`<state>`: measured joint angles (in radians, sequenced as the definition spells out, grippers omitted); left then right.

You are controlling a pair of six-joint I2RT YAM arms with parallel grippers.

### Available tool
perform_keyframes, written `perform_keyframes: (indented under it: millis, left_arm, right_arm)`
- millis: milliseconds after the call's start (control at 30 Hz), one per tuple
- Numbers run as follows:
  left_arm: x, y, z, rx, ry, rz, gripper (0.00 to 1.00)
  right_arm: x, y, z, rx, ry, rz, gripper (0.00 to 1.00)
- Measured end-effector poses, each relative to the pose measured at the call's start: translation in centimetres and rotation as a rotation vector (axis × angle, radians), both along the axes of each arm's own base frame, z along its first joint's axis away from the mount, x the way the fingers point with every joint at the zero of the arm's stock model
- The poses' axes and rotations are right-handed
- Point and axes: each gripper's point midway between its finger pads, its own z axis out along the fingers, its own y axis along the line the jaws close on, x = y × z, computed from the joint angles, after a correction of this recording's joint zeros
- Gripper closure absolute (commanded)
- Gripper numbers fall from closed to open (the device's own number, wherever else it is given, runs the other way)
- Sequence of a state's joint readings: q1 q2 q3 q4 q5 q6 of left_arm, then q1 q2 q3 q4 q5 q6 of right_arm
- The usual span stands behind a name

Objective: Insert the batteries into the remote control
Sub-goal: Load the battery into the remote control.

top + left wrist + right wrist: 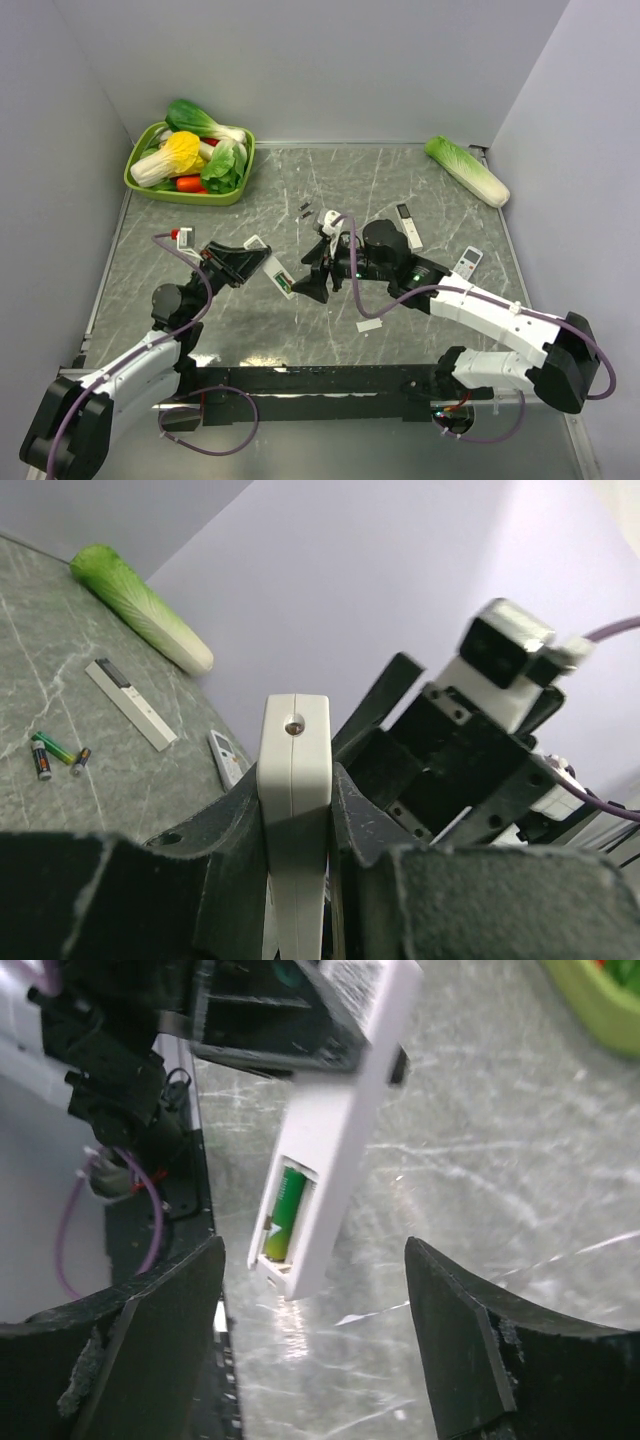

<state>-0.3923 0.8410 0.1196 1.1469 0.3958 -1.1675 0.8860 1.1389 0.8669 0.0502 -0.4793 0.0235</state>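
Observation:
My left gripper (252,256) is shut on the remote control (272,270), holding it off the table. In the left wrist view the long white remote control (295,770) stands edge-on between the left gripper's (297,805) jaws. The right wrist view shows the remote control (345,1130) with its back recess open and one of the green batteries (283,1212) seated in it. My right gripper (315,1305) is open and empty, its fingers wide apart just below the remote's end; from above the right gripper (306,284) sits close beside that end. Another green battery (57,747) lies loose on the table.
Two small dark cells (40,761) lie by the loose battery. A white remote with a black end (408,225), a shorter buttoned remote (467,262) and a small white cover piece (369,326) lie on the marble table (200,330). A green basket (139,184) of vegetables stands back left, a cabbage (467,170) back right.

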Motion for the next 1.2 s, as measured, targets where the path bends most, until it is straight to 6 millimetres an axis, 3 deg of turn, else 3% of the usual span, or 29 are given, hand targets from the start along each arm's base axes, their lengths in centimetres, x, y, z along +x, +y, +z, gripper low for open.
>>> perform_keyframes:
  millis: [233,500,667,1033,1200]
  left_arm:
    - [-0.5,0.2,1.1,-0.017,-0.042,0.000,0.98]
    - [-0.6,0.2,1.2,-0.022,-0.046,-0.002,0.99]
    - [-0.6,0.3,1.3,-0.024,-0.049,-0.002,0.98]
    - [-0.6,0.3,1.5,-0.031,-0.052,0.002,0.98]
    - [-0.5,0.6,1.5,-0.047,-0.043,0.015,0.98]
  right_arm:
    - [-0.4,1.0,-2.6,-0.001,0.203,-0.016,0.34]
    - [-0.5,1.6,-2.3,0.037,0.261,-0.012,0.49]
    - [-0.6,1.8,-2.3,0.040,0.272,-0.003,0.53]
    - [-1.0,2.1,-2.5,0.043,0.289,0.030,0.80]
    - [-0.8,2.3,-2.5,0.049,0.287,0.033,0.85]
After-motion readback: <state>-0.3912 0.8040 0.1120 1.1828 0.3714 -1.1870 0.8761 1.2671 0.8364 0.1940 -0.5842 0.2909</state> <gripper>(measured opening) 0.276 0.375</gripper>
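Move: The battery end of the remote, its compartment already holding a green battery, lies about 3 cm left of the right fingertips, 1 cm back and 2 cm below. From the left hand, which holds the remote's other end, that end is about 4 cm back, 3 cm right and 3 cm below. On the table some 23 cm below the right hand, the loose batteries lie about 11 cm ahead and 11 cm right, the white cover about 8 cm back and 13 cm right. The open right hand dips about 2.5 cm and then eases some 2 cm left onto the remote's battery end, rolling about 15 degrees around its own finger line so that its forward side tips down. Its fingers close to about half their starting gap and pinch the remote across the compartment, the back finger over the edge of the opening beside the battery, while the left hand keeps its grip and lifts the remote about 1.5 cm. ##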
